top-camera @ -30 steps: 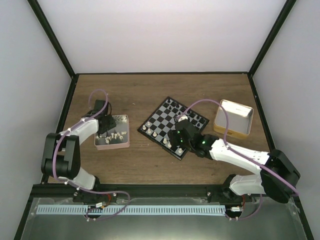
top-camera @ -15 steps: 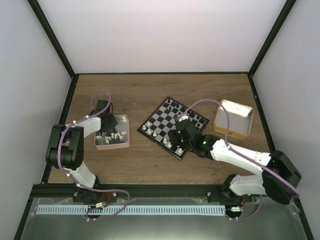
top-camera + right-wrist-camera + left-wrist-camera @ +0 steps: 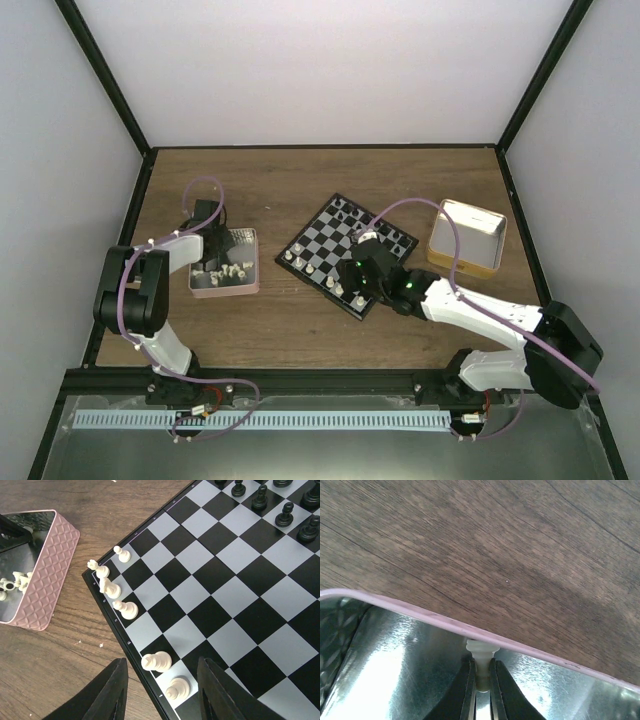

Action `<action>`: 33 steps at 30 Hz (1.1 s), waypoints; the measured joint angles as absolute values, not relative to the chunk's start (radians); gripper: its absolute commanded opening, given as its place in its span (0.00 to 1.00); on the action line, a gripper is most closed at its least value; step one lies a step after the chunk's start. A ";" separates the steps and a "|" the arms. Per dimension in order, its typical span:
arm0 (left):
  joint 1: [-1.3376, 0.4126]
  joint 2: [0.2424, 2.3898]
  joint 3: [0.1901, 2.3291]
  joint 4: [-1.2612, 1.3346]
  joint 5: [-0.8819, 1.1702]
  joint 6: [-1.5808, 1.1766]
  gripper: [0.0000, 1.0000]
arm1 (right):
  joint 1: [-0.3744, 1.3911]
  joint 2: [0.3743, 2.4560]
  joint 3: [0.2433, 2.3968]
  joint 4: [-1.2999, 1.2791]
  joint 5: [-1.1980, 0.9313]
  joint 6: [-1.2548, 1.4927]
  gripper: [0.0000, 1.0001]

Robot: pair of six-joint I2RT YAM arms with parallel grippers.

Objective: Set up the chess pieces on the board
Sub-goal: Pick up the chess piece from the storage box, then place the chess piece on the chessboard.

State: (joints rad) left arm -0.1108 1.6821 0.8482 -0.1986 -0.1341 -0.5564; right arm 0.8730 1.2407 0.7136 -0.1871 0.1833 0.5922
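In the left wrist view my left gripper [image 3: 481,672] is shut on a cream-white chess piece [image 3: 481,651], down inside the pink tray [image 3: 420,617] against its far wall. From above, that gripper [image 3: 213,258] sits over the tray's left half, where several more white pieces [image 3: 234,270] lie. My right gripper [image 3: 162,662] hangs open over the board's [image 3: 225,580] near corner. Its fingers straddle two white pieces [image 3: 157,661] without touching them. Several white pieces [image 3: 126,609] line that edge of the board. Black pieces [image 3: 260,497] stand along the far side.
A tan box with a silvery inside [image 3: 467,237] stands to the right of the board [image 3: 330,240]. The pink tray [image 3: 255,262] lies to the board's left, on the wooden table [image 3: 270,190]. Black frame posts and pale walls close in the table.
My left gripper has shut on a white piece in the tray, and the left arm has reached a little farther out from its base. The right gripper has barely moved.
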 measured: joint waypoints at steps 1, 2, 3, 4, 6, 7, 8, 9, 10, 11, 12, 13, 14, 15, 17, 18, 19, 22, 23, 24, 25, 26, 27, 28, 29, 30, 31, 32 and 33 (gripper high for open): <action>-0.111 1.682 0.848 -0.199 -0.137 -0.553 0.04 | 0.873 1.240 0.714 -0.187 0.183 0.593 0.39; -0.111 1.682 0.848 -0.200 -0.138 -0.553 0.04 | 0.873 1.238 0.714 -0.187 0.183 0.595 0.39; -0.111 1.681 0.848 -0.205 -0.138 -0.550 0.04 | 0.873 1.236 0.714 -0.187 0.184 0.596 0.39; -0.111 1.679 0.848 -0.210 -0.137 -0.550 0.04 | 0.873 1.233 0.714 -0.187 0.184 0.597 0.39; -0.111 1.667 0.848 -0.235 -0.121 -0.550 0.04 | 0.873 1.224 0.714 -0.186 0.185 0.600 0.39; -0.112 1.657 0.849 -0.251 -0.106 -0.549 0.04 | 0.873 1.218 0.714 -0.186 0.186 0.601 0.39; -0.112 1.646 0.849 -0.267 -0.092 -0.549 0.04 | 0.873 1.213 0.714 -0.186 0.189 0.603 0.39; -0.114 1.633 0.850 -0.284 -0.074 -0.549 0.04 | 0.873 1.209 0.714 -0.186 0.193 0.605 0.39; -0.118 1.613 0.853 -0.309 -0.051 -0.547 0.04 | 0.873 1.205 0.714 -0.186 0.199 0.607 0.40; -0.122 1.597 0.857 -0.328 -0.028 -0.546 0.04 | 0.873 1.200 0.713 -0.186 0.208 0.612 0.40; -0.130 1.576 0.865 -0.355 0.006 -0.545 0.04 | 0.873 1.196 0.713 -0.186 0.218 0.616 0.40; -0.141 1.555 0.875 -0.375 0.037 -0.543 0.04 | 0.873 1.191 0.712 -0.186 0.231 0.620 0.40; -0.152 1.536 0.886 -0.395 0.067 -0.542 0.05 | 0.873 1.185 0.710 -0.187 0.244 0.626 0.40; -0.169 1.516 0.904 -0.416 0.106 -0.542 0.05 | 0.873 1.181 0.708 -0.186 0.252 0.630 0.40; -0.200 1.489 0.936 -0.439 0.171 -0.543 0.06 | 0.868 1.174 0.703 -0.187 0.267 0.642 0.40; -0.218 1.482 0.958 -0.450 0.210 -0.547 0.05 | 0.862 1.172 0.702 -0.188 0.271 0.648 0.40; -0.236 1.480 0.980 -0.456 0.247 -0.553 0.05 | 0.856 1.171 0.701 -0.187 0.274 0.653 0.40; -0.297 1.488 1.034 -0.456 0.341 -0.588 0.07 | 0.838 1.168 0.699 -0.190 0.278 0.669 0.40; -0.324 1.501 1.058 -0.455 0.376 -0.604 0.07 | 0.831 1.166 0.698 -0.192 0.279 0.674 0.40; -0.347 1.517 1.079 -0.455 0.407 -0.614 0.07 | 0.826 1.164 0.698 -0.194 0.281 0.676 0.40; -0.369 1.539 1.105 -0.456 0.437 -0.622 0.07 | 0.820 1.159 0.696 -0.196 0.281 0.680 0.40; -0.397 1.582 1.146 -0.461 0.478 -0.628 0.07 | 0.815 1.151 0.692 -0.195 0.282 0.687 0.40; -0.406 1.599 1.160 -0.459 0.492 -0.628 0.07 | 0.811 1.140 0.686 -0.197 0.284 0.692 0.40; -0.420 1.634 1.190 -0.474 0.518 -0.628 0.07 | 0.808 1.131 0.681 -0.199 0.286 0.696 0.40; -0.431 1.674 1.224 -0.489 0.545 -0.627 0.07 | 0.804 1.119 0.673 -0.198 0.289 0.700 0.40; -0.439 1.708 1.250 -0.499 0.562 -0.625 0.08 | 0.800 1.107 0.664 -0.200 0.291 0.706 0.40; -0.447 1.744 1.279 -0.513 0.579 -0.624 0.08 | 0.797 1.097 0.656 -0.200 0.294 0.711 0.40; -0.454 1.774 1.299 -0.522 0.590 -0.624 0.08 | 0.793 1.087 0.648 -0.202 0.295 0.717 0.40; -0.462 1.803 1.322 -0.537 0.598 -0.623 0.09 | 0.788 1.075 0.636 -0.202 0.297 0.721 0.40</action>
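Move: My left hand already has a white chess piece pinched just inside the storage box's far wall; the box's middle is about 4 cm right and 7 cm back. The board's empty squares beside the lone white pawn lie some 25 cm right and 4 cm back, nearly level; the pawn itself is 22 cm right, 2 cm back, the white corner piece 20 cm right, 4 cm back. From my right hand those squares are roughly 5 cm ahead, 9 cm left, 11 cm lower. Keeping the white piece pinched, I draw my left hand back a little, then lift it in an arc out of the box and swing it about 26 cm right to over the board's near-left end, rising some 12 cm before starting to sink; the wrist turns clockwise nearly 40 degrees as the hand's left side dips. My right hand, empty and part open, clears off about 5 cm right and slightly up. ##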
